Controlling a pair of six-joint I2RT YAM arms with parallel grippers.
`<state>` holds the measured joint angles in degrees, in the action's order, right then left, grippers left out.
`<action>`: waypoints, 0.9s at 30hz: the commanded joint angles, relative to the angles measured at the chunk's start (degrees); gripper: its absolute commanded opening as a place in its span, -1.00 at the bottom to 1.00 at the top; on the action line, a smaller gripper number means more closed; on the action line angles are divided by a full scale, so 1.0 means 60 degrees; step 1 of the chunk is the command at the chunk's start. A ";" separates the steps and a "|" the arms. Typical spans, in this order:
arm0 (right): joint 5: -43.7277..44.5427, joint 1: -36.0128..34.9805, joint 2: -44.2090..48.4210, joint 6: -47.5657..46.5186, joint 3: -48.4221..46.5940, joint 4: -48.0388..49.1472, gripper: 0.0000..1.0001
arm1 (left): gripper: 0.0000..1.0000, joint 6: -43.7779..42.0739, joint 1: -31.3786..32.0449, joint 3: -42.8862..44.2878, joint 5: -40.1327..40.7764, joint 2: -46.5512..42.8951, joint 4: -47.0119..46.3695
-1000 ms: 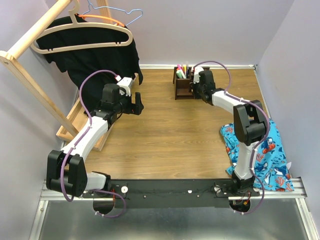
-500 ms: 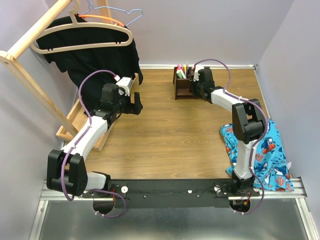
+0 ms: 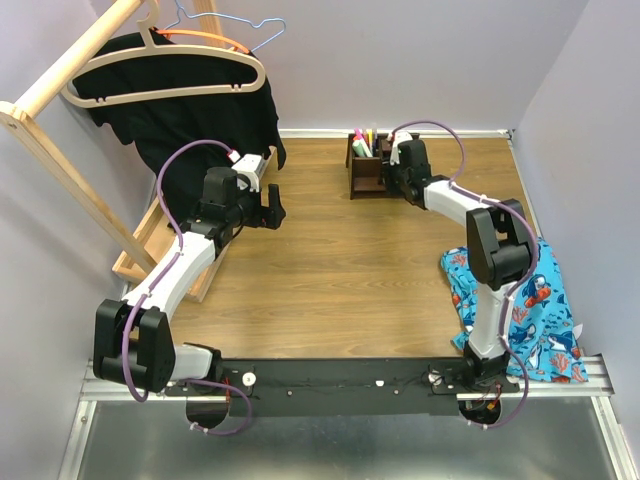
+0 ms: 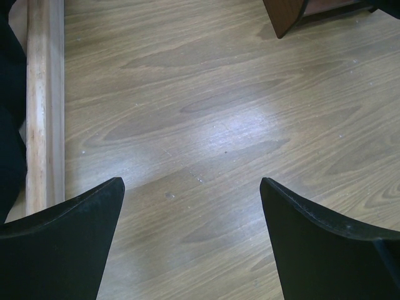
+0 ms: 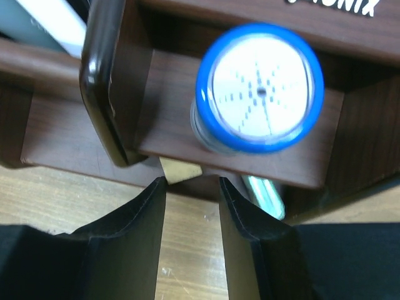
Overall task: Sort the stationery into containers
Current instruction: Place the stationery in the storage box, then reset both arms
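The dark brown wooden organizer (image 3: 367,165) stands at the back of the table with several pens and highlighters (image 3: 362,140) upright in it. My right gripper (image 3: 392,172) is against its right side. In the right wrist view a blue-capped tube (image 5: 259,87) lies on a small shelf (image 5: 172,131). Below it, a tiny yellowish eraser block (image 5: 180,170) sits in the lower opening, just past my right gripper (image 5: 192,182), whose jaws stand apart with nothing between them. A pale green highlighter (image 5: 265,195) lies beside it. My left gripper (image 3: 272,205) (image 4: 192,184) hangs open over bare wood.
A wooden clothes rack with hangers (image 3: 165,70) and a black garment (image 3: 190,120) fills the back left; its base (image 3: 150,245) (image 4: 45,106) lies beside my left arm. A blue fish-print cloth (image 3: 520,300) lies at the right edge. Walls close in behind and to the right.
My right gripper's jaws have spread apart at the organizer's side while the arm stayed put. The left arm has barely shifted.
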<state>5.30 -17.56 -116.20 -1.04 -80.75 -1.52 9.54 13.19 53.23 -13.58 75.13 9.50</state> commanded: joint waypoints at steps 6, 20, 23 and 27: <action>-0.0325 0.0056 0.1070 0.0641 0.0655 -0.0406 -0.07 | 0.98 0.0080 -0.0045 -0.0112 -0.0182 -0.0144 -0.0074; -0.0531 0.0304 0.4947 0.1257 0.3568 -0.0817 0.75 | 0.98 -0.0081 0.0160 0.0253 -0.0913 0.0089 0.0014; -0.0795 0.0933 0.5901 0.1695 0.4404 -0.0685 0.82 | 0.98 -0.0519 0.0437 0.0575 -0.0872 0.0338 0.0029; -0.2260 0.1755 0.6459 0.2238 0.4742 -0.0846 0.89 | 0.98 -0.0872 0.0965 0.1015 -0.0039 0.0719 0.0146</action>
<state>-0.84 -11.81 -81.23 7.99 -55.00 -5.87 7.62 15.97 55.86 -16.49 77.32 9.58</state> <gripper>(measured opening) 0.906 0.988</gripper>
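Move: The yellow block, already let go in the storage box's lower front compartment, lies some 2 cm ahead of the right fingers, 1 cm left and 3 below. The green bottle is about 2 cm ahead and 3 right, equally low; the blue-capped jar stands roughly 5 ahead and 2 right, a little above, and the pens some 6 ahead and 7 left. From the left hand the block is about 15 cm ahead, 23 right and 13 below. Backing nearly level out of the storage box's front for the first 2 cm, the right hand then climbs as it retreats, away from the yellow block, about 12 cm back and 8 up, swinging some 5 cm right at the end. Its half-open, empty fingers spread almost wide and the wrist rolls about 10 degrees, left side up. Late on, the empty, open left hand eases 3 cm right. ##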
